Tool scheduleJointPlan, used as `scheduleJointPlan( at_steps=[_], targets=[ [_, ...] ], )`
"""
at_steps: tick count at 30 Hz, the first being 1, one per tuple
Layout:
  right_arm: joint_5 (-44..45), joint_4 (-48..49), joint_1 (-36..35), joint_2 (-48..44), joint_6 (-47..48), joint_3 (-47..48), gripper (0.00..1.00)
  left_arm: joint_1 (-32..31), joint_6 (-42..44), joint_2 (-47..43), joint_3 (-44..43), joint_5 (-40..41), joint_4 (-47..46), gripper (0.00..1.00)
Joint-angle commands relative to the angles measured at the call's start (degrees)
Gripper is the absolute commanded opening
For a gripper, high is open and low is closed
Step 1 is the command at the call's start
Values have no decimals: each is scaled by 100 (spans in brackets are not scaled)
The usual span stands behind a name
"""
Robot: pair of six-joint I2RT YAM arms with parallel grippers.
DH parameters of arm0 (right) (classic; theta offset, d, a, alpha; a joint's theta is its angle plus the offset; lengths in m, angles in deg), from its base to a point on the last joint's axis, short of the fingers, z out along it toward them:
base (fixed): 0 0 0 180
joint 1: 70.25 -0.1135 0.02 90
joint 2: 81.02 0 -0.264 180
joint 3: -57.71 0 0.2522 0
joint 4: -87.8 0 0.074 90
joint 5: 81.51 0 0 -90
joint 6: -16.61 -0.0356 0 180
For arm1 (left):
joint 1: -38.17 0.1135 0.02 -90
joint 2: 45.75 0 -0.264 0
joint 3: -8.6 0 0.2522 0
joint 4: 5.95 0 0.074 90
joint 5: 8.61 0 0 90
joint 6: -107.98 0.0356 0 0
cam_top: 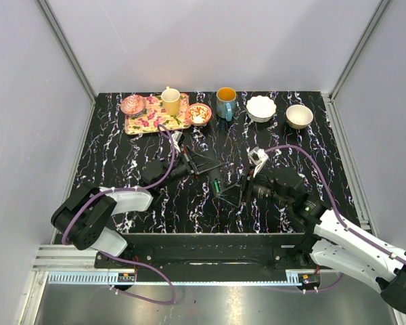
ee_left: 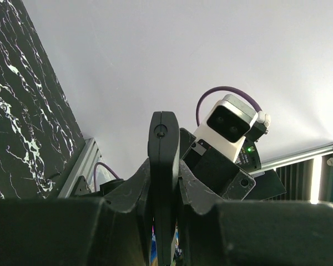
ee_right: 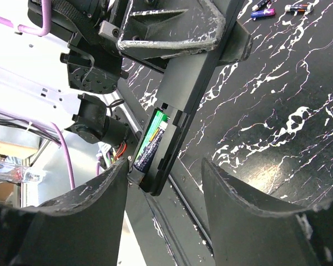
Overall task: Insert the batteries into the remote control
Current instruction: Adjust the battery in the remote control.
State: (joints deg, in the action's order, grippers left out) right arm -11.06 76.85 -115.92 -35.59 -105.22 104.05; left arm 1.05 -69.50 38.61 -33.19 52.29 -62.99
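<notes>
My left gripper [cam_top: 215,166] [ee_left: 164,183] is shut on the remote control [ee_left: 163,155] [ee_right: 184,102], a slim black bar held above the table's middle. The remote's open slot faces the right wrist camera, and a battery [ee_right: 151,147] [cam_top: 216,184] with green wrapping lies in it. My right gripper [ee_right: 164,185] [cam_top: 224,193] stands open around the remote's lower end. Its left finger [ee_right: 83,205] is right beside the battery's dark end; its right finger [ee_right: 244,205] is well apart from the remote. Three more batteries [ee_right: 265,12] lie loose on the table beyond.
Along the back edge stand a patterned tray [cam_top: 141,123] with a yellow cup [cam_top: 170,100], a red bowl [cam_top: 198,114], a teal mug [cam_top: 225,101] and two white bowls [cam_top: 261,107]. The right arm's camera head [ee_left: 228,121] sits close to the left fingers.
</notes>
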Motion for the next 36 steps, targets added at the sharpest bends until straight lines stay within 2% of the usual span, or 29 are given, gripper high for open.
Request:
scheduleJointPlan(
  at_steps=[1, 21, 36],
  targets=[
    [56, 290, 84, 27, -7, 38, 58, -14, -137, -148, -97, -52, -741, 0],
    [-198, 651, 260, 159, -244, -67, 52, -155, -278, -51, -45, -96, -1190, 0],
    [-488, 1072, 445, 317, -552, -226, 37, -208, -331, -51, -71, -78, -1339, 0]
  ],
)
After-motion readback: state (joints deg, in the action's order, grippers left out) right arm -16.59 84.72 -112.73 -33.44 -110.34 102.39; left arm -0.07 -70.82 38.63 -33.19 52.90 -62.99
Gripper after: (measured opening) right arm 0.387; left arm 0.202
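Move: The battery end of the remote, held out in my left hand, is what my right hand works on: its open compartment lies about 4 cm to the left of my right fingertips, 1 cm ahead and nearly level. The remote's tip is some 3 cm left and 1 cm back. A purple battery lies on the table roughly 28 cm left, 10 cm ahead and 22 cm lower. From my left hand the compartment is about 7 cm back and 2 cm lower. I close my right fingers from a bit over half open to roughly two fifths, bringing them in from both sides of the remote's battery end. As they narrow, I ease the hand up about 1 cm, with a slight forward-and-left creep, and roll it some 5 degrees, left side rising, so one tip comes over the batteries and the other to the remote's flank. My left hand keeps its grip on the remote, almost still. ##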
